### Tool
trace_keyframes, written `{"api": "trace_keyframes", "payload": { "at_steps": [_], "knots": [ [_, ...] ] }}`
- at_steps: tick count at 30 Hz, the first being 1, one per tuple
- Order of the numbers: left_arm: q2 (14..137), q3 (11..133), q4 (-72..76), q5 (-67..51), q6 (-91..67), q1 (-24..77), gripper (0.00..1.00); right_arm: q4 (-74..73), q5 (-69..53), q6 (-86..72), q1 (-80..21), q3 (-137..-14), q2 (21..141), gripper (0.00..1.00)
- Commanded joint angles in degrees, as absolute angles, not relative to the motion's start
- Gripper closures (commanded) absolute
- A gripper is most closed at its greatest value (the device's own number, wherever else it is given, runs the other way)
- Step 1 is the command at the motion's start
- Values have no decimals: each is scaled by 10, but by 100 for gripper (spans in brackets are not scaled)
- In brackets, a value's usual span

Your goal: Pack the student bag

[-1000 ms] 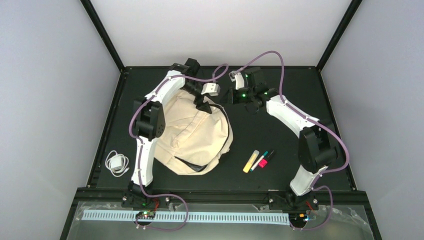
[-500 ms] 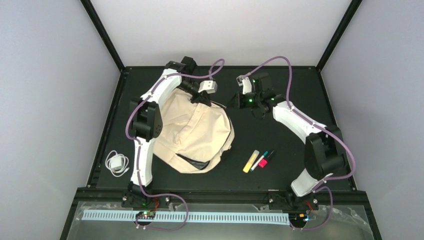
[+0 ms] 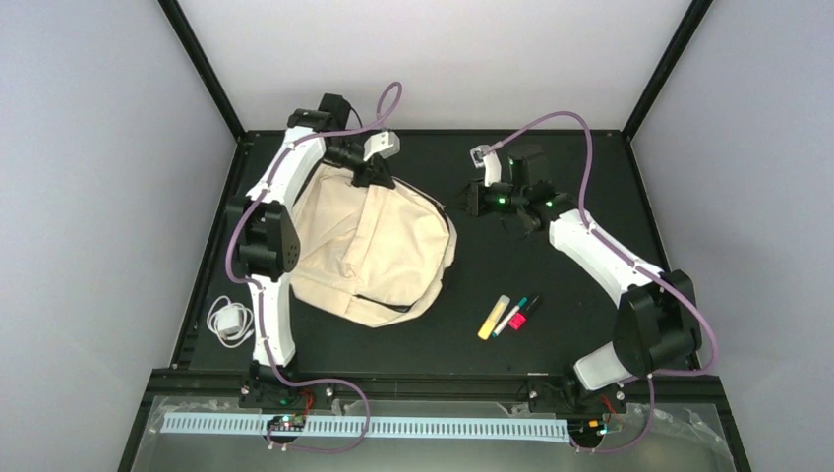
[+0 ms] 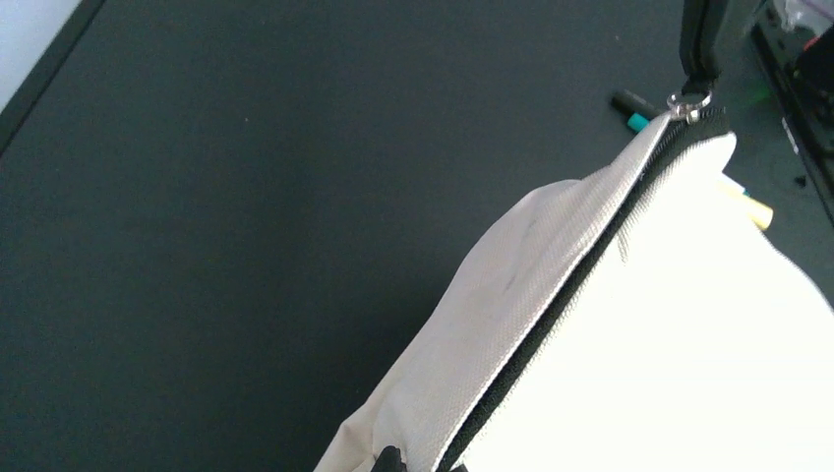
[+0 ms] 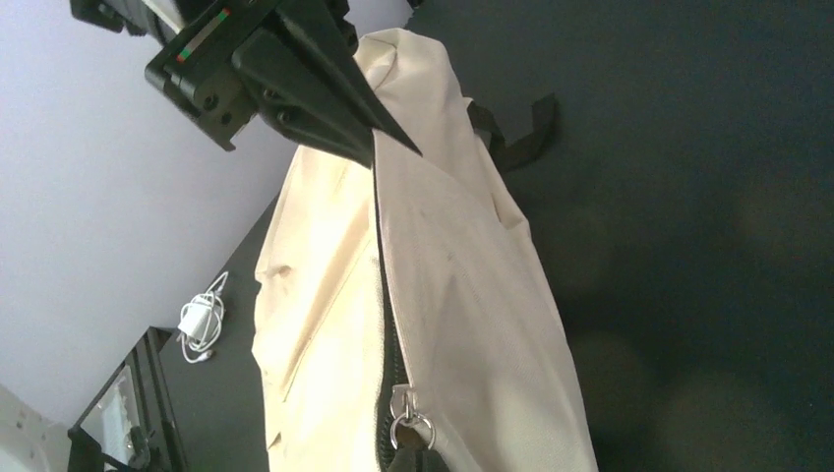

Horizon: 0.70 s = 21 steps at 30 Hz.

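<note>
The student bag [image 3: 379,251], a cream-beige backpack, lies left of centre with its dark zipper line running between my two grippers. My left gripper [image 3: 374,178] is shut on the fabric at the bag's far top edge, and its fingertips [image 4: 393,460] pinch the cloth beside the zipper. My right gripper [image 3: 462,201] is shut at the bag's right end on the zipper pull [image 5: 411,429], a silver ring with a dark tab. The pull also shows in the left wrist view [image 4: 688,103]. The bag [image 5: 462,295] is stretched taut between them. The inside is hidden.
A yellow highlighter [image 3: 493,317], a pink-and-teal marker [image 3: 511,316] and a black marker [image 3: 530,306] lie right of the bag. A white charger with a coiled cable [image 3: 229,321] lies at the left table edge. Black straps [image 5: 511,133] trail behind the bag.
My left gripper has moved back and to the left, dragging the bag's top edge with it. My right gripper has shifted right, and the bag is drawn out between them.
</note>
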State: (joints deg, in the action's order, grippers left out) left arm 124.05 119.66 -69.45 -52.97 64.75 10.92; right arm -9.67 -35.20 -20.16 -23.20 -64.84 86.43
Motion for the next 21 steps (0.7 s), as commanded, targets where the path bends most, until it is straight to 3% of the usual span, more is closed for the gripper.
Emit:
{"api": "trace_keyframes", "payload": {
  "at_steps": [1, 10, 17, 21],
  "knots": [
    [1206, 1205, -565, -496, 548, 43, 98, -207, -385, -157, -216, -615, 820, 99],
    [1198, 1179, -579, -550, 532, 16, 98, -225, -349, -123, -216, -536, 838, 99],
    [1121, 1085, -597, -551, 638, 33, 98, -225, -361, -83, -216, -597, 836, 98],
    [1050, 1022, -561, -543, 687, 36, 98, -247, -279, -13, -216, -689, 829, 67]
  ]
}}
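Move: Out at the bag's top corner, the zip pull is already between the closed right fingertips. The unzipped near stretch of the bag lies about 20 cm back, 15 cm left and some 13 cm below that hand; the yellow highlighter lies 22 cm back, 9 cm right and 21 cm below it. From the left hand, still pinching the top edge, the pull is about 13 cm right, 4 cm back and roughly level. Drawing down about 10 cm, back and a little right, the right hand works away from the left hand's hold, tipping down some 15 degrees, then turns back up and slightly forward as its fingers start opening, off the pull. Keeping its pinch, the left hand carries the bag's edge left and forward, then eases partly back, with a slight counter-clockwise turn. ##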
